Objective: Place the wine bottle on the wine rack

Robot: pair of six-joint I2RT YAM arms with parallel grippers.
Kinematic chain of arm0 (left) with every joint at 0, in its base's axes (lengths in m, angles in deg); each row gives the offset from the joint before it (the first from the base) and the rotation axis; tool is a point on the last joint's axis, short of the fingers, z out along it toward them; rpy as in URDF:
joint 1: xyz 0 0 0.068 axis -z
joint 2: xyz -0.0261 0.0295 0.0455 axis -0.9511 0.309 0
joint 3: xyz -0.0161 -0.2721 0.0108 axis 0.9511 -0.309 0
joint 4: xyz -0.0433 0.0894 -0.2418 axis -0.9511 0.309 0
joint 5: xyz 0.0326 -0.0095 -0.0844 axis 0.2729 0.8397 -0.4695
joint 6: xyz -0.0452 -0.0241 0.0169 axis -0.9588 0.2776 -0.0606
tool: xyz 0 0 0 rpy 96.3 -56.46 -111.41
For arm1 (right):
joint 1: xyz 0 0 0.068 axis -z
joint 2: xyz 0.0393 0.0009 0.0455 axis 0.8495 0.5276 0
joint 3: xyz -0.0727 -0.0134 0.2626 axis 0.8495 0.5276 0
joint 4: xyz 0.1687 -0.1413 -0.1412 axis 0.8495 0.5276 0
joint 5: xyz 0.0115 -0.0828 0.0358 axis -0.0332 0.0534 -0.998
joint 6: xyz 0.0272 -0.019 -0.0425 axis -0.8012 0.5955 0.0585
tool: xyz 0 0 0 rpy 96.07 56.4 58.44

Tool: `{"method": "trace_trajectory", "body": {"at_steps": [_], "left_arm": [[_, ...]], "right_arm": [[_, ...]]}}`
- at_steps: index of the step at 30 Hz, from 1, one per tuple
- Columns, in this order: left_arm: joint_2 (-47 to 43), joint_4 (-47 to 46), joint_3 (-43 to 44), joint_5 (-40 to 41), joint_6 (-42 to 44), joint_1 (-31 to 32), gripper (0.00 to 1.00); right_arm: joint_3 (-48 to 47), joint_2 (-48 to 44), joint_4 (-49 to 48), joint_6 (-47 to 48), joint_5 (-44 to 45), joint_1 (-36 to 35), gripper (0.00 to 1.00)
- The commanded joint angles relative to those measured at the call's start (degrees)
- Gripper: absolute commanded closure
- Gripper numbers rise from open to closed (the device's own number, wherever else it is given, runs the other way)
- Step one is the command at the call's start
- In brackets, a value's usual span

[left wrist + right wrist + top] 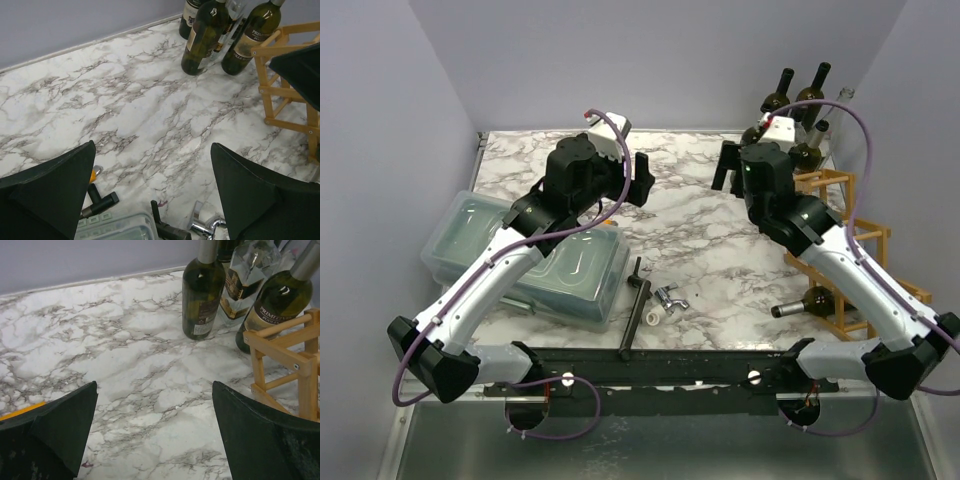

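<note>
Several dark green wine bottles point(810, 95) stand upright in the back right corner, with a clear glass bottle point(247, 277) among them. The light wooden wine rack point(865, 240) runs along the right edge, and one bottle point(807, 300) lies in a low cell. My left gripper point(641, 178) hovers open over the marble mid-table, and in its wrist view the bottles point(202, 37) and rack point(285, 75) lie ahead of the open gripper point(152, 190). My right gripper point(725, 165) is open too, short of the bottles. Its wrist view shows a bottle point(202, 295) and the rack point(295, 355) beyond the empty gripper point(155, 430).
A clear plastic lidded bin point(530, 255) lies at the left under my left arm. A black T-shaped tool point(635, 310), a chrome fitting point(670, 297) and a small white piece point(653, 317) lie near the front. Walls close the back and sides.
</note>
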Motion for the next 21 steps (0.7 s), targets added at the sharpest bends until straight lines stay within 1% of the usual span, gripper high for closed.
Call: {"method": "trace_trajectory", "body": {"at_steps": [1,4,8,10,17,21], "left_arm": [[-2.28,-3.34,-2.06,1.82,0.69,0.7,0.01],[-2.42,-3.65,-2.8,3.34,0.89,0.84,0.01],[-2.09,-4.29,-3.4,3.07,-0.07,0.89,0.01],[-1.82,-4.68,-3.8,2.8,-0.62,0.93,0.01],[-0.94,-5.42,-4.47,2.25,-1.12,1.21,0.01],[0.0,-6.9,-5.7,0.49,0.1,1.19,0.01]], "right_arm": [[-0.03,5.33,-7.24,5.43,3.43,-0.08,0.0],[-1.86,9.01,-11.02,9.78,5.03,0.97,0.0],[-6.49,13.85,-12.18,9.24,0.16,7.52,0.0],[-8.51,16.08,-12.99,9.68,-0.81,9.95,0.0],[-16.0,24.94,-17.72,14.18,-1.29,15.95,0.03],[-17.46,28.38,-22.56,16.41,-3.08,18.81,0.04]]}}
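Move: The wine bottle nearest the right hand stands about 19 cm ahead and 7 cm to its right, its middle some 14 cm lower. The clear glass bottle is about 5 cm beyond it and 7 cm farther right; another wine bottle is level with it, 10 cm to its right. The rack's middle is roughly level with the hand, 29 cm to its right. From the left hand, the nearest bottle lies about 19 cm ahead and 35 cm right. The open right hand reaches forward about 15 cm, veering right, and turns some 10 degrees clockwise towards the nearest bottle. ##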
